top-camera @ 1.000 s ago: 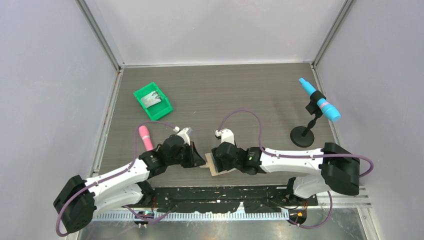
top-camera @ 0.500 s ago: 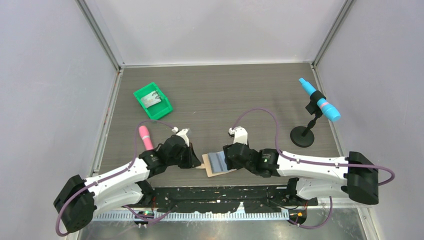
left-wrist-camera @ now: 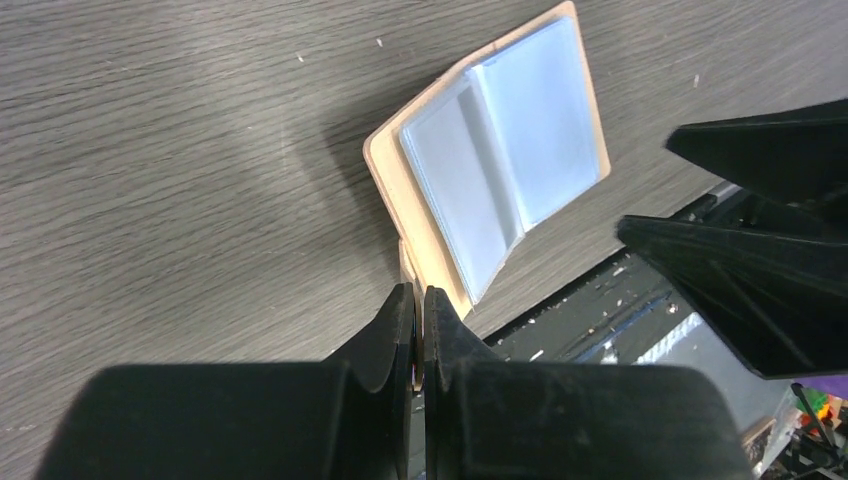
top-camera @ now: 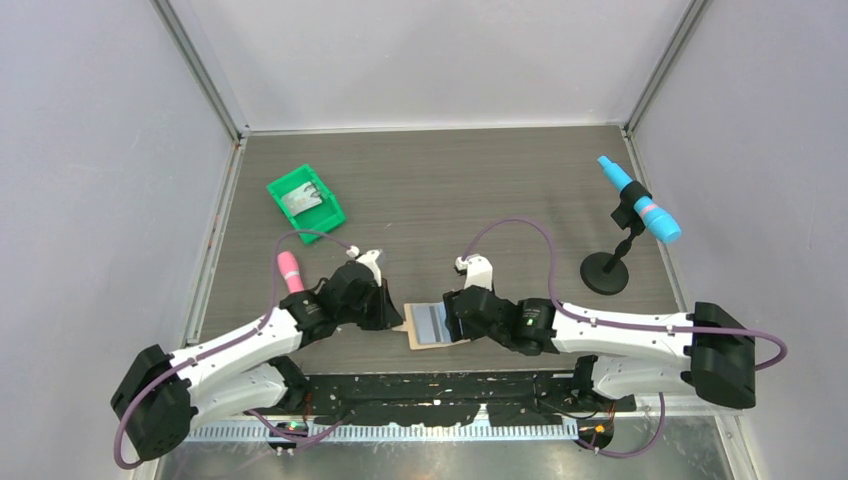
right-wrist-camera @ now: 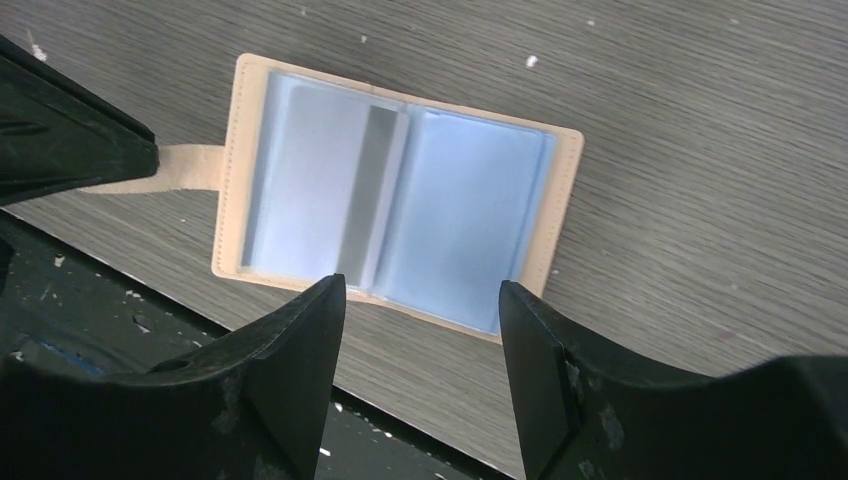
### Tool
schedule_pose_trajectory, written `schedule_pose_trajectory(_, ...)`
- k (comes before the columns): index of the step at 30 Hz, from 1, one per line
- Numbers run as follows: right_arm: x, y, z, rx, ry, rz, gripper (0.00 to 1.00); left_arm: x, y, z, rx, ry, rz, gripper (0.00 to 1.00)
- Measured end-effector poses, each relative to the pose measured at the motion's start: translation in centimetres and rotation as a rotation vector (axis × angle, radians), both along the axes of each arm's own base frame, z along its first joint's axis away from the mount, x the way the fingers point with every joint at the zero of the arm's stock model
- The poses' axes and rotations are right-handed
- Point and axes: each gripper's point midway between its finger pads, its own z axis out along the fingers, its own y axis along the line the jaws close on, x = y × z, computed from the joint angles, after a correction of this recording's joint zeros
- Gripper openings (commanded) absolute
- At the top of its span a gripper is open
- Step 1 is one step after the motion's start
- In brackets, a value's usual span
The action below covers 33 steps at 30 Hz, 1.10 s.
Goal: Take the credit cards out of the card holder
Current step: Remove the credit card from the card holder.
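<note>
The tan card holder is held open just above the table close to the front edge, its blue inner panels facing up. I cannot tell the credit cards apart from the pale blue leaves inside. A grey stripe runs down beside the fold. My left gripper is shut on the holder's strap tab at its left edge. Over the right side of the holder, my right gripper is open over the near edge, with nothing between its fingers.
A green bin with a grey item stands at the back left. A pink cylinder lies beside the left arm. At the right, a black stand carries a blue tool. The black base rail runs just in front of the holder.
My right gripper has drawn back a little to the right over the holder, which now shows spread open with its blue inside up. The left gripper keeps hold of the strap and has shifted slightly.
</note>
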Motion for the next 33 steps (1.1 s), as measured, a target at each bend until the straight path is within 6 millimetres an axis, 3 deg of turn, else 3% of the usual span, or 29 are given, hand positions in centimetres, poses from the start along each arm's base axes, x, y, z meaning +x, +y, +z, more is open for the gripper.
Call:
schedule_pose_trajectory(10, 0.1, 4.1, -1.9, 0.011, 0.059, 0.055, 0.69, -0.4, -0.8, 1.5, -0.074, 0.001, -0.017, 0.0)
schedule_pose_trajectory(19, -0.4, 5.6, -3.5, 0.021, 0.105, 0.084, 0.69, -0.5, -1.2, 2.0, -0.099, -0.002, -0.025, 0.0)
schedule_pose_trajectory(33, -0.5, 6.6, -3.2, 0.051, 0.114, 0.099, 0.69, -0.5, -1.6, 2.3, -0.123, -0.006, -0.038, 0.0)
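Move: The credit card, with its dark stripe, sits in the card holder's left pocket, about 7 cm to the left of my open right hand, 2 cm ahead and some 4 cm below. The right pocket lies 1 cm left of that hand, 2 cm ahead and 5 cm down. The strap in my left fingers is about 12 cm to its left and 1 cm ahead. From my left hand the card is some 5 cm right, 1 cm ahead and 3 cm lower. I bring my right hand left about 6.5 cm, across the right pocket to the card's pocket, sinking some 3 cm and easing to a stop, the fingers kept wide open and tipping slightly more downward. My left hand keeps its pinch on the strap and rises about 2 cm, drifting 1.5 cm right towards the right hand. ##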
